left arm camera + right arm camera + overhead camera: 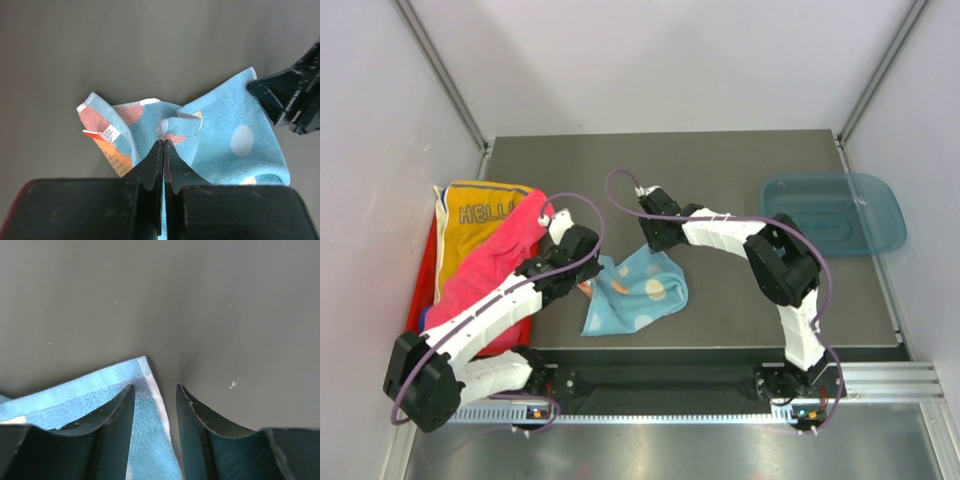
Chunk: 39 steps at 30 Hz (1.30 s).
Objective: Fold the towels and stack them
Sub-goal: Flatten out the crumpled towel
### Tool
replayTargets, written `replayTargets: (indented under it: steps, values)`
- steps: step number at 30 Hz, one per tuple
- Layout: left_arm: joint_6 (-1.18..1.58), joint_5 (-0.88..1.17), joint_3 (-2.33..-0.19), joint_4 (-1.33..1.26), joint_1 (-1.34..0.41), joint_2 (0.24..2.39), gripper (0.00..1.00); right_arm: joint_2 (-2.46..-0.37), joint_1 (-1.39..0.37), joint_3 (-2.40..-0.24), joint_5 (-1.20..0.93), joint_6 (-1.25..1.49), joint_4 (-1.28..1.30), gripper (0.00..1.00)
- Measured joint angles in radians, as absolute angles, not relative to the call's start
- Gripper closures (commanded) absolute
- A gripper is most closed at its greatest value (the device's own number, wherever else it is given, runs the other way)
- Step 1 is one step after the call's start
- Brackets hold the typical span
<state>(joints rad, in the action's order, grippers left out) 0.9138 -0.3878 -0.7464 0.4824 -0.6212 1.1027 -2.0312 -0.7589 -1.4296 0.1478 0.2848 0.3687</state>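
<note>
The light blue towel (638, 290) with orange and pink dots lies crumpled on the dark mat between the arms. My left gripper (592, 280) is shut on a raised fold of it (172, 126), and its white tag (107, 134) sticks out to the left. My right gripper (155, 390) stands open over the towel's far corner (141, 363), with the white hem running between its fingers. In the top view the right gripper (658, 245) sits at the towel's upper edge. A yellow "HELLO" towel (480, 212) and a hot pink towel (490, 265) lie heaped at the left.
A red tray (420, 300) holds the heaped towels against the left wall. A translucent teal bin (835, 213) stands at the back right of the mat. The right gripper's black body (295, 100) shows at the right edge of the left wrist view. White walls enclose the table.
</note>
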Motion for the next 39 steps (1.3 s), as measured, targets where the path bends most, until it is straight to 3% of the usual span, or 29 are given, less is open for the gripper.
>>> replayTargets:
  steps: [8, 18, 27, 39]
  values:
    - [0.914, -0.382, -0.716, 0.467, -0.62, 1.092, 1.0, -2.053, -0.775, -1.443, 0.141, 0.3, 0.365, 0.67]
    - [0.917, -0.379, -0.696, 0.445, -0.617, 1.093, 1.0, -2.062, -0.776, -1.443, 0.12, 0.319, 0.332, 1.0]
    - [0.837, -0.382, -0.833, 0.448, -0.609, 1.158, 1.0, -2.011, -0.761, -1.421, 0.186, 0.324, 0.337, 1.0]
    - [0.565, -0.33, -1.143, 0.506, -0.609, 1.137, 1.0, -1.493, -0.731, -1.367, 0.357, 0.303, 0.326, 1.0]
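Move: Between the right hand's open fingers, about 2 cm to its left and 1 cm below, lies the crumpled towel's far right corner. From that hand the fold held up by the left hand is roughly 7 cm back, 13 cm left and 8 cm higher, and the towel's middle some 12 cm back and 4 cm left. For the left hand, the far right corner is about 7 cm ahead, 11 cm right and 9 cm below. Closing on the far right corner after easing slightly left, the right hand pinches the cloth at table level, then sweeps up some 23 cm, drifting right and tipping its fingers up. The left hand keeps its pinch on the fold, dips slightly, then follows up by about 15 cm and forward by 5, also tipping up and turning a little clockwise. ##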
